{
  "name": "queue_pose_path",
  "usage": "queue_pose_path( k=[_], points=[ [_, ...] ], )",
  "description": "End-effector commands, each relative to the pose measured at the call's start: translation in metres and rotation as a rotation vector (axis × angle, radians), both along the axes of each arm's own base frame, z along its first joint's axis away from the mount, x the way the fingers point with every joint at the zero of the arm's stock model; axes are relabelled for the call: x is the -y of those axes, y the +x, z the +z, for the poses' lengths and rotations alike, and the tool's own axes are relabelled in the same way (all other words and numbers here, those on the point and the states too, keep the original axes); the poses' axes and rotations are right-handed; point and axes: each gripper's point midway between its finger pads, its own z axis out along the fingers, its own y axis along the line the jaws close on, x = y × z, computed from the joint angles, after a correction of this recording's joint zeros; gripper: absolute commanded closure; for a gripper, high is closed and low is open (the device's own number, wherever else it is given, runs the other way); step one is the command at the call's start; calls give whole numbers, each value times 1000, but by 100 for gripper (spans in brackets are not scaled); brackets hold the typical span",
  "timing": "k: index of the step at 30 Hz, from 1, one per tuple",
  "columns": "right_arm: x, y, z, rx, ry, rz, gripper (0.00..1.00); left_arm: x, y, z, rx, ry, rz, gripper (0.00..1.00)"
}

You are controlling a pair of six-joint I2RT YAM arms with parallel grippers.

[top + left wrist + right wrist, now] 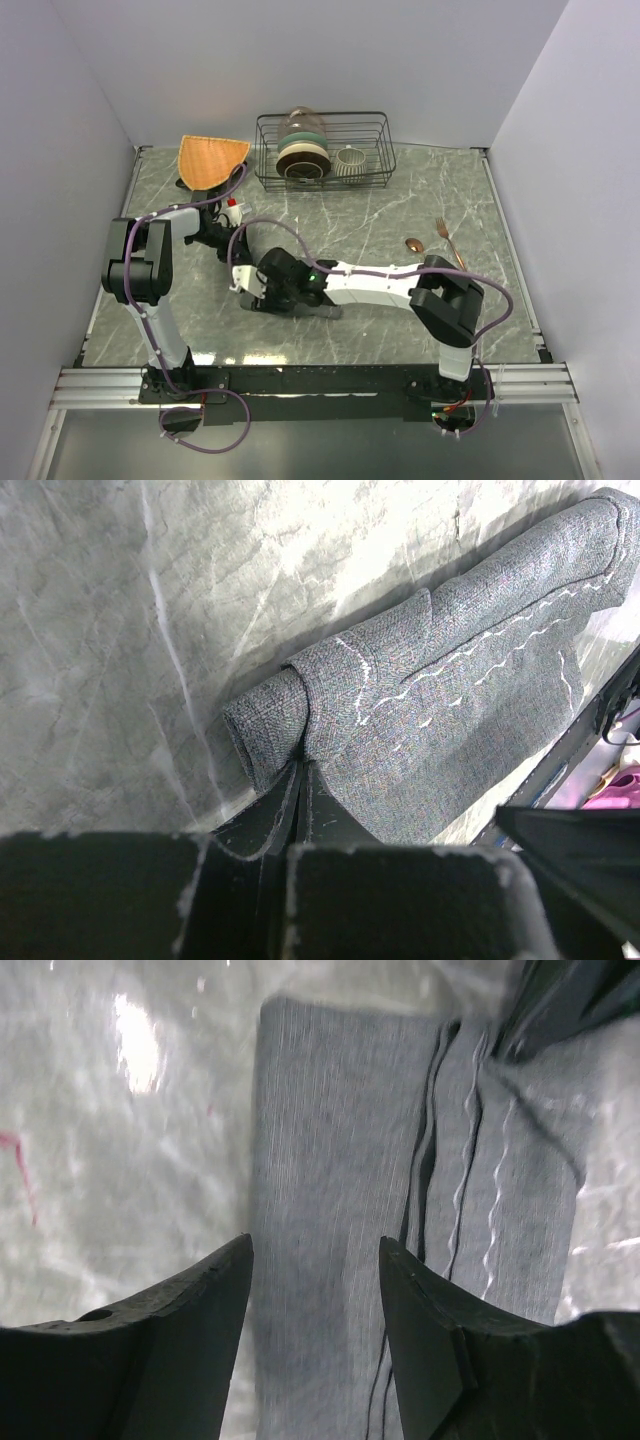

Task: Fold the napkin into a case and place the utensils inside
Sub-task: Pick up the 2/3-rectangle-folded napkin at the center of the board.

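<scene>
The dark grey napkin [470, 680], folded into a long strip with white wavy stitching, lies on the marble table. In the top view most of the napkin [318, 312] is hidden under the right arm. My left gripper [301, 763] is shut, and its tips pinch a bunched fold at one end of the cloth. My right gripper [315, 1250] hangs open just above the flat strip of the napkin [330, 1160], with nothing between its fingers. In the top view the left gripper [232, 258] and the right gripper [250, 290] meet at the left middle. A copper spoon [413, 243] and a copper fork [447, 238] lie apart at the right.
A black wire rack [385, 150] at the back holds stacked bowls [302, 155] and a ribbed cup [350, 160]. An orange fan-shaped mat [210, 158] lies left of it. White walls close in on both sides.
</scene>
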Motion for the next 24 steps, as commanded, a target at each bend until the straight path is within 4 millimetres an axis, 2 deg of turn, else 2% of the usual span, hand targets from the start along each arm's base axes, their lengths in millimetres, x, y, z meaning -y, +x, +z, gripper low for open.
queue_pose_path(
  k=[1,3,7,11,15,19,20,23,24],
  points=[
    [-25,8,0,128,34,-20,39,-9,6,-23,60,98,-16,99],
    [-32,1,-8,154,24,7,39,-9,6,-23,63,96,-16,99],
    [-36,3,-22,232,-9,2,39,-8,5,-23,64,93,-17,99],
    [-33,17,-36,303,-55,-54,39,-9,4,-24,66,92,-15,99],
    [-27,29,-42,370,-81,-94,46,-9,3,-25,63,92,-15,99],
    [-28,32,-27,359,-46,-115,59,-9,3,-26,60,92,-16,99],
    [-30,36,-13,352,-16,-127,63,-8,3,-26,60,92,-17,99],
    [-27,41,1,300,-4,-139,66,-9,4,-27,60,93,-14,99],
    [-23,50,5,290,-1,-153,67,-9,3,-28,58,94,-15,99]
  ],
)
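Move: The right hand, empty and half open, hangs over the napkin's near edge. The stretch it will pinch lies about 3 cm to its left and 5 cm below, neither ahead nor back, and the near-left corner some 7 cm left; the napkin's middle is about 7 cm ahead and 3 cm to the right. The fold nipped by the left fingers is 9 cm ahead and 5 cm left. From the left hand, the near-edge stretch lies about 9 cm back and 2 cm left. The right hand drops some 3.5 cm while sliding about as far to its left, its open fingers coming down astride the napkin's near edge, while the closed left fingers stay put and keep their nip on the fold at the left end. Once low, the right hand scoops forward about 3 cm into the napkin and eases back right about 1 cm, its fingertips swinging some 15 degrees to point more forward as the fingers close to roughly half their gap and gather the near edge between them. ##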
